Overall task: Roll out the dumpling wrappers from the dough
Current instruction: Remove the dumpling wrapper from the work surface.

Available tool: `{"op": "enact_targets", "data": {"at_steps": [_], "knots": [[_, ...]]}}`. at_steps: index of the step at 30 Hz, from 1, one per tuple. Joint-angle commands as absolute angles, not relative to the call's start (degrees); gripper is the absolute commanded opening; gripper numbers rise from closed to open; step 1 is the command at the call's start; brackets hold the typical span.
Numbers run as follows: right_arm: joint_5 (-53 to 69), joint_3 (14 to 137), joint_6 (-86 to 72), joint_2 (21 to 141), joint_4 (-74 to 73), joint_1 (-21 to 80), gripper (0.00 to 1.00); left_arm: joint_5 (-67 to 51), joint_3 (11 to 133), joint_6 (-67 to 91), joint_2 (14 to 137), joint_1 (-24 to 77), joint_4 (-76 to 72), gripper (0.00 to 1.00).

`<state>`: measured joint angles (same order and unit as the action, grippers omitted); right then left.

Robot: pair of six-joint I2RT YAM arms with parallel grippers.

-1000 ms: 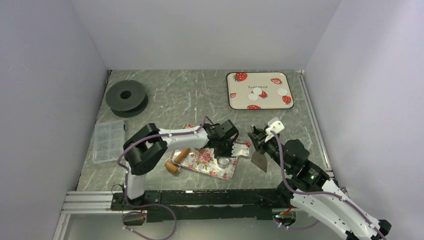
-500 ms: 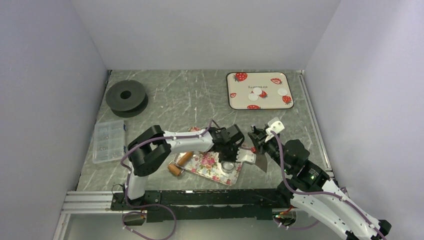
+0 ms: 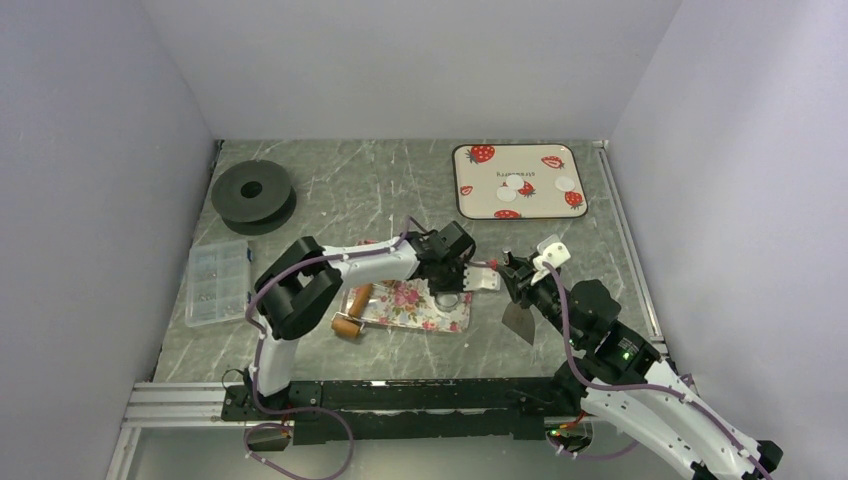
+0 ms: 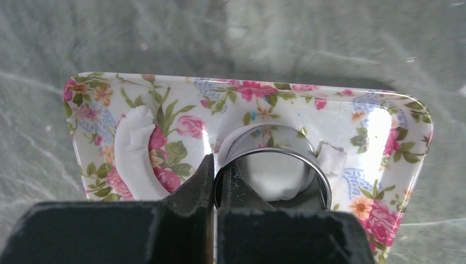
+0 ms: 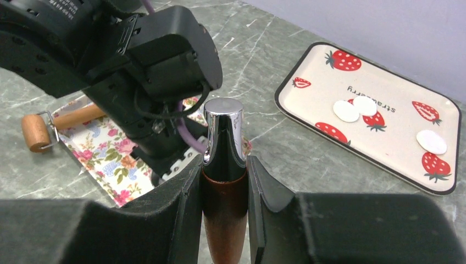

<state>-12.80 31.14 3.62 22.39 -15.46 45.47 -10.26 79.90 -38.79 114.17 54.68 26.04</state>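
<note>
Three dumpling wrappers [image 3: 515, 184] [image 5: 346, 111] lie as white discs on the strawberry tray [image 3: 480, 200]. My left gripper [image 3: 452, 288] [image 4: 215, 165] is shut on the wall of a metal ring cutter [image 4: 286, 157], which stands on the floral tray [image 3: 400, 308] [image 4: 384, 121] with white dough [image 4: 275, 176] inside it. A curved dough scrap [image 4: 133, 154] lies on its far side. To the right of the floral tray, my right gripper [image 3: 520, 280] [image 5: 222, 165] is shut on a scraper's brown, chrome-capped handle [image 5: 223, 137]. The scraper's metal blade [image 3: 519, 321] hangs below it.
A small wooden roller [image 3: 352, 312] [image 5: 37, 132] rests at the floral tray's left end. A black spool [image 3: 252, 195] and a clear parts box [image 3: 217, 280] sit at the left. Pale walls close in three sides; a metal rail [image 3: 625, 240] runs along the right.
My left gripper swung toward the near edge, then back toward the far side with the ring cutter. The floral tray and roller shifted with it. The right gripper barely moved.
</note>
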Motion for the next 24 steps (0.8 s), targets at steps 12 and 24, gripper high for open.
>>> {"op": "enact_targets", "data": {"at_steps": [12,24], "knots": [[-12.7,33.6,3.5,21.5,-12.8,45.7,0.00,-14.9,82.1,-38.9,120.0,51.8,31.1,0.00],[-12.8,33.2,3.1,21.4,-12.1,45.8,0.00,-13.6,85.0,-37.5,122.5,47.1,30.1,0.00]]}}
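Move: The dough wrapper lies inside the ring cutter that the left hand already holds by its far side, centred about 3 cm back, 1 cm right and 3 cm below. At table level, a dough strip lies roughly 5 cm ahead, level sideways, and a dough scrap some 7 cm back and 1 cm right; the short roller is about 21 cm left and 6 cm back. From the right hand, the wrapper is some 13 cm left, 3 cm ahead and 23 cm below. Still pinching the rim, the left hand keeps the ring cutter down on the wrapper and drags cutter, dough and flowered tray over the table: first back about 5 cm and slightly right, then sharply forward some 10 cm and a little left, with the wrist turning about 10 degrees counter-clockwise on the forward stroke. Height stays level and the fingers stay shut. ##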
